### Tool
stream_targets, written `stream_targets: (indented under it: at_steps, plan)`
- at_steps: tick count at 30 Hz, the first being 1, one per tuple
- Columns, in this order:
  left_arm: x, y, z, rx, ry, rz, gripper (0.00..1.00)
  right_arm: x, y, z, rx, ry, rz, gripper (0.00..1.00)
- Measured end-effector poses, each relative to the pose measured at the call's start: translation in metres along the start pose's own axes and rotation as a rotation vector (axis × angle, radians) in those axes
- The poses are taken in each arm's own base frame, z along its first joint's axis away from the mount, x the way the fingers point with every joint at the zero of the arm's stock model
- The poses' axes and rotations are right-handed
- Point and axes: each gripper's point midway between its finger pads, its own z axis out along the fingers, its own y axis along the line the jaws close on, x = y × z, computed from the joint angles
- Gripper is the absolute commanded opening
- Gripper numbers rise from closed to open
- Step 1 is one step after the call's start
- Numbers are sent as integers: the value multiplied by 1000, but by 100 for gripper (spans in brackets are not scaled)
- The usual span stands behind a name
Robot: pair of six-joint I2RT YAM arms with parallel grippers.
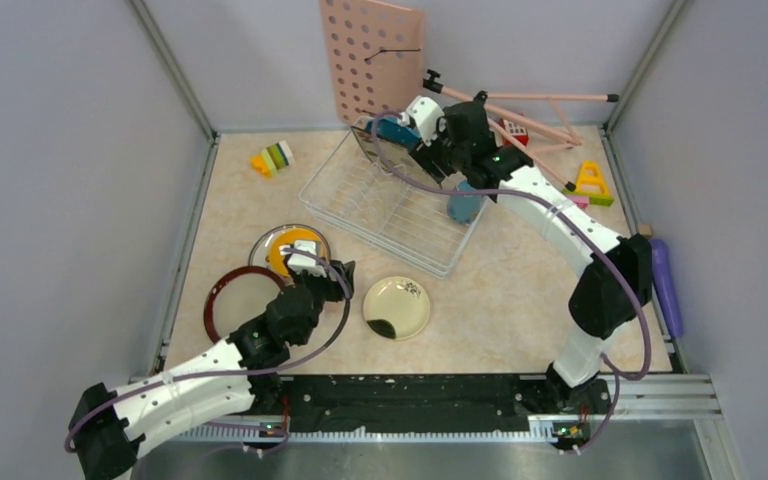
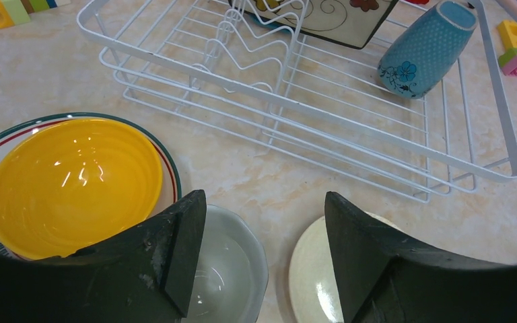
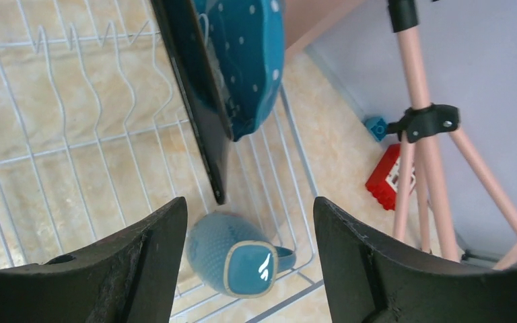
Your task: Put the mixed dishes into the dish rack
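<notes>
The white wire dish rack (image 1: pixel 360 205) stands at the back middle. A square flowered plate (image 2: pixel 323 20) and a teal polka-dot plate (image 3: pixel 249 60) stand upright in its far end. A blue cup (image 3: pixel 235 252) stands upside down at the rack's right edge. My right gripper (image 3: pixel 250 262) is open and empty above the cup. My left gripper (image 2: pixel 262 256) is open and empty, well above a small pale bowl (image 2: pixel 232 269). It sits between the orange-yellow bowl (image 2: pixel 74 185), which rests on a rimmed plate, and the cream plate with a black blotch (image 1: pixel 396 307). A dark-red-rimmed plate (image 1: pixel 232 300) lies at the left. No pink cup is in view.
A pink pegboard (image 1: pixel 370 60) leans on the back wall. A pink tripod (image 3: pixel 410 134) lies behind the rack, with a red block (image 3: pixel 385 178) by it. Toy blocks lie at the back left (image 1: pixel 273 158) and at the right (image 1: pixel 592 185). A purple object (image 1: pixel 666 285) lies along the right wall.
</notes>
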Motion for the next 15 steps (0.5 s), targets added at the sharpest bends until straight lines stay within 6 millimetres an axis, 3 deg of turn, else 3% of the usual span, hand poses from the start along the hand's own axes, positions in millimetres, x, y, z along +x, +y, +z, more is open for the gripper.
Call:
stream_targets:
  at_steps: [4, 8, 15]
  plan:
    - [4, 0, 1, -1, 13, 10, 70, 8, 9, 7, -35, 3, 1, 66]
    - [4, 0, 1, -1, 14, 10, 70, 7, 10, 15, -52, -30, 14, 57]
    - [5, 0, 1, -2, 15, 11, 70, 12, 11, 46, -103, -74, 71, 24]
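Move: The floral square tray stands on edge in the rack, its middle about 5 cm ahead of the right hand, 8 cm to its left and 10 cm below. The blue plate stands behind it, roughly 11 cm ahead, 9 cm left and 10 cm below; the blue mug is some 4 cm back, 6 cm right and 18 cm down. From the left hand the tray's middle lies about 24 cm ahead, 11 cm to the right, nearly level. Around the tray's right edge the right hand's fingers close from about two-thirds to a little over a third open, without a touch that can be made out. The hand sinks some 4 cm, at first almost straight down, then reaches forward 3 cm and slightly left along with it, rolling its left side up and turning a little counter-clockwise, under 10 degrees in all. ##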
